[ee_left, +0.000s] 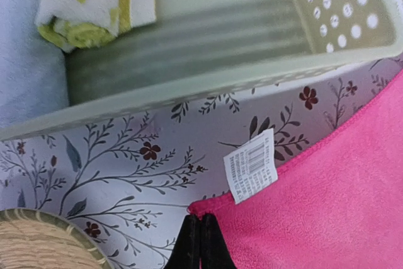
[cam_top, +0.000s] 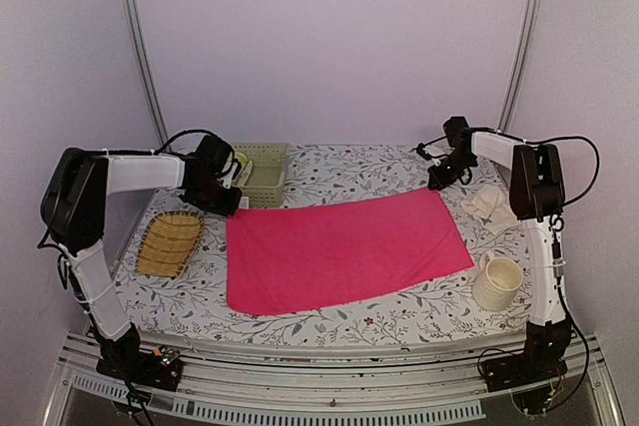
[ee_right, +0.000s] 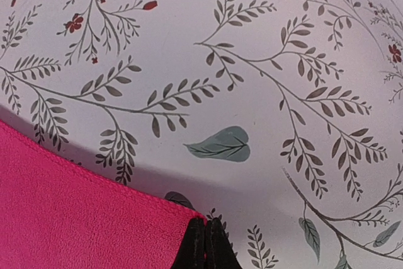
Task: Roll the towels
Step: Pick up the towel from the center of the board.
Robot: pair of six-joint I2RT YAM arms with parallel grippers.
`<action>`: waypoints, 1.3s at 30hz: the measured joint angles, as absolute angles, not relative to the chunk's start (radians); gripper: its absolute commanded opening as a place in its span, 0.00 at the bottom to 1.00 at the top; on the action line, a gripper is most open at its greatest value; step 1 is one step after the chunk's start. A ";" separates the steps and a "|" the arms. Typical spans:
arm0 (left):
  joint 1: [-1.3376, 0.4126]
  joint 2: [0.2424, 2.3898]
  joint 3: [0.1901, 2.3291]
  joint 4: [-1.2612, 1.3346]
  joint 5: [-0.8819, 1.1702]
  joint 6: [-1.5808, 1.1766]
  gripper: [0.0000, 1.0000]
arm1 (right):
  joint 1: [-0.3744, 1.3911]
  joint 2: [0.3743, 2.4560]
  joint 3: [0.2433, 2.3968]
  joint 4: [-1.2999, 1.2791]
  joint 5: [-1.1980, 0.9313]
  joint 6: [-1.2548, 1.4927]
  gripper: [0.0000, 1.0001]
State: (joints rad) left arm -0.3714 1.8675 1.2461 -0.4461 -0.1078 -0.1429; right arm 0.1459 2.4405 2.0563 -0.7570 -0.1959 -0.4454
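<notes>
A bright pink towel [cam_top: 344, 251] lies spread flat across the middle of the table. My left gripper [cam_top: 228, 204] is shut on its far left corner [ee_left: 208, 209], right beside the white tag [ee_left: 250, 165]. At the far right corner [ee_right: 182, 215], my right gripper [cam_top: 437, 183] is pinched shut on the towel's edge. In both wrist views the black fingertips [ee_left: 200, 231] press together with pink cloth [ee_right: 75, 212] between them. A cream-white towel [cam_top: 491, 203] lies crumpled at the right, under the right arm.
A pale green perforated basket [cam_top: 262, 173] stands at the back left, holding a rolled yellow-and-white cloth [ee_left: 94, 1]. A woven straw mat [cam_top: 170, 242] lies at the left edge. A cream mug [cam_top: 497, 282] stands at the front right near the right arm's base.
</notes>
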 measured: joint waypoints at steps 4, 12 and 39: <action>-0.371 1.775 1.240 -0.433 -0.123 -0.143 0.00 | 0.142 2.397 2.056 -0.742 -0.210 -0.447 0.02; -0.371 1.741 1.196 -0.424 -0.129 -0.150 0.00 | 0.142 2.287 2.007 -0.668 -0.278 -0.445 0.02; -0.373 1.472 0.999 -0.461 0.005 -0.203 0.00 | 0.081 1.927 1.540 -0.588 -0.437 -0.528 0.02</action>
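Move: Both hands already pinch the pink towel's far corners. From the left hand, the towel's near-left corner lies about 22 cm straight back and 5 cm below. The green basket stands some 13 cm ahead, and the wicker tray 13 cm left and 4 cm back. From the right hand, the near-right corner is roughly 19 cm back and 6 cm right. The white cloth lies 12 cm right and 4 cm back, the mug 24 cm back and 10 cm right. Both grippers keep their pinch on the towel's far corners and lift them, then draw them back towards the near edge while holding them high. The left rises about 6 cm, with a brief dip, and comes back nearly 7; the right climbs some 11 and ends about 8 cm back after a slight start forward. Both wrists tilt roughly 10 to 15 degrees. ##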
